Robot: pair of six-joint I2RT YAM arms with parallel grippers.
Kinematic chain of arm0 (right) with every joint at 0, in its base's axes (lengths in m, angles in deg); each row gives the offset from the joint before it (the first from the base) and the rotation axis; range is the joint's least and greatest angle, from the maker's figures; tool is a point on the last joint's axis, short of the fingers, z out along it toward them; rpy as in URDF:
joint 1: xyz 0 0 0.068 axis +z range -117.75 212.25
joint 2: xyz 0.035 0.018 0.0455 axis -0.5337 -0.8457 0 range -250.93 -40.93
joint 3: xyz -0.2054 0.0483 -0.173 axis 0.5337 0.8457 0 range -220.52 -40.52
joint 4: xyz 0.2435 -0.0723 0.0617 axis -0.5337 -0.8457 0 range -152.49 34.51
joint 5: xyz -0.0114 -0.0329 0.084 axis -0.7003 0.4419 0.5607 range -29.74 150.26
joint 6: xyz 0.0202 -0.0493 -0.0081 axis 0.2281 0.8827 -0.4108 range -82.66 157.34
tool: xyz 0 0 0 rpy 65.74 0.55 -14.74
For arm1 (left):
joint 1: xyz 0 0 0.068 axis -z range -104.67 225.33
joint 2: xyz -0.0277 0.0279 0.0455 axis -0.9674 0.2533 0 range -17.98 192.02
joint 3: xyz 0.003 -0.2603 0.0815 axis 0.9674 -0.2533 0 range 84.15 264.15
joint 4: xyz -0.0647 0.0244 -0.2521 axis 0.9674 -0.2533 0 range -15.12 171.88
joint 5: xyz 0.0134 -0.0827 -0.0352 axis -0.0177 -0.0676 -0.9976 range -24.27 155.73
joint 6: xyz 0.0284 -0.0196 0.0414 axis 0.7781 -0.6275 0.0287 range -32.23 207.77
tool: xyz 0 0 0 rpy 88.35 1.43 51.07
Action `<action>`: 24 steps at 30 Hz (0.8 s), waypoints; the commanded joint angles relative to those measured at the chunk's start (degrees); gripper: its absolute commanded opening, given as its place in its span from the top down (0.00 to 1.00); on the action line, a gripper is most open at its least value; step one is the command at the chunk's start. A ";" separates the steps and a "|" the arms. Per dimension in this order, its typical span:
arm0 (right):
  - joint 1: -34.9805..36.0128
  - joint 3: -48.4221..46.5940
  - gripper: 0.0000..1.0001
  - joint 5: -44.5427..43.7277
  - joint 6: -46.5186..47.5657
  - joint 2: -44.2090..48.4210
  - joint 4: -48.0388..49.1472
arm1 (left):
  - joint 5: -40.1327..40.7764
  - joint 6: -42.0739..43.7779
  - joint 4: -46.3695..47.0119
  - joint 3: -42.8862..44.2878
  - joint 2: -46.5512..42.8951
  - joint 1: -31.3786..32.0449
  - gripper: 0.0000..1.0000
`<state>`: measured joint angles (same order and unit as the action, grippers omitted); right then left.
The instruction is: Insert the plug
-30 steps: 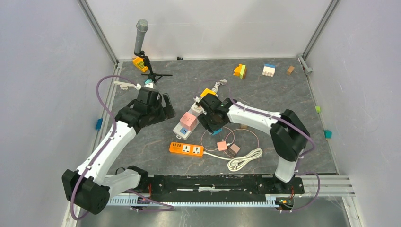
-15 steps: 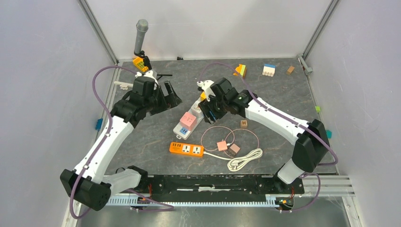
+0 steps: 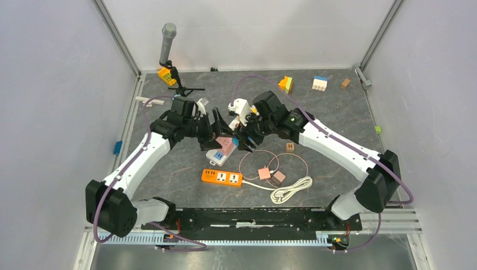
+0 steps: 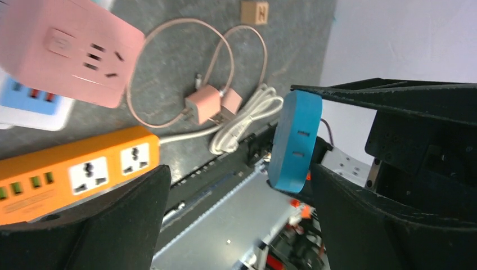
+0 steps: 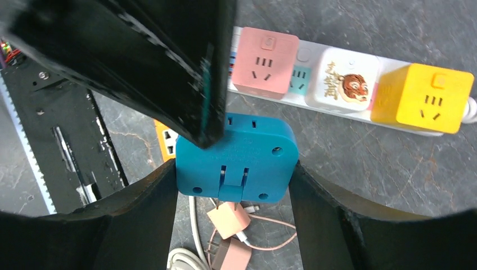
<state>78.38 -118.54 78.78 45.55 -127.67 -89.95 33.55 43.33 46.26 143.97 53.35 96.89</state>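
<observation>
My right gripper is shut on a blue plug, one finger on each side, prongs folded against its face. The plug hangs just above the white power strip, which carries a pink cube socket, a white tiger adapter and a yellow cube. From above, the right gripper and the plug sit beside the pink cube. My left gripper is open; one of its fingers crosses over the plug's top left corner. The left wrist view has the plug edge-on between the wide fingers.
An orange power strip lies in front of the white one. Two pink chargers with a looped cable and a coiled white cord lie to its right. A wooden block, a microphone stand and toy blocks stand around.
The right gripper has risen from the table and swung left with the blue plug. The left gripper has moved right, close up against the plug.
</observation>
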 commanded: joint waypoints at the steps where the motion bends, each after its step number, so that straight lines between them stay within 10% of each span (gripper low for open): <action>1: 1.75 -4.46 0.52 2.03 4.10 -0.11 -1.31 | -13.34 -8.37 12.22 -3.34 -1.05 -0.05 0.00; 24: 4.91 -11.08 0.53 5.32 6.56 -5.05 -4.65 | -19.26 -4.64 10.21 -0.30 6.20 2.58 0.39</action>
<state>82.91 -126.37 83.13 51.67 -132.50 -95.17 17.02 38.17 55.00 140.49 58.40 98.42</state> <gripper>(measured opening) 0.709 0.651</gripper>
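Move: The blue plug, held in the right hand's fingers, is about 6 cm to the right of the open left hand, 1 cm nearer the bases and at the same height. From the left hand the pink adapter on the white strip lies some 4 cm ahead and 13 cm down, and the orange strip about 6 cm back, 1 cm left and 17 cm down. From the right hand the left gripper is roughly 7 cm straight to the left. The blue plug, still gripped by the right hand, is carried about 3 cm left and 2.5 cm back, rising slightly, as that wrist turns some 10 degrees counter-clockwise. The left hand comes right about 4 cm and back to meet it, tipping its fingertips up and turning clockwise, then closes from wide open to about two-thirds around the plug. ##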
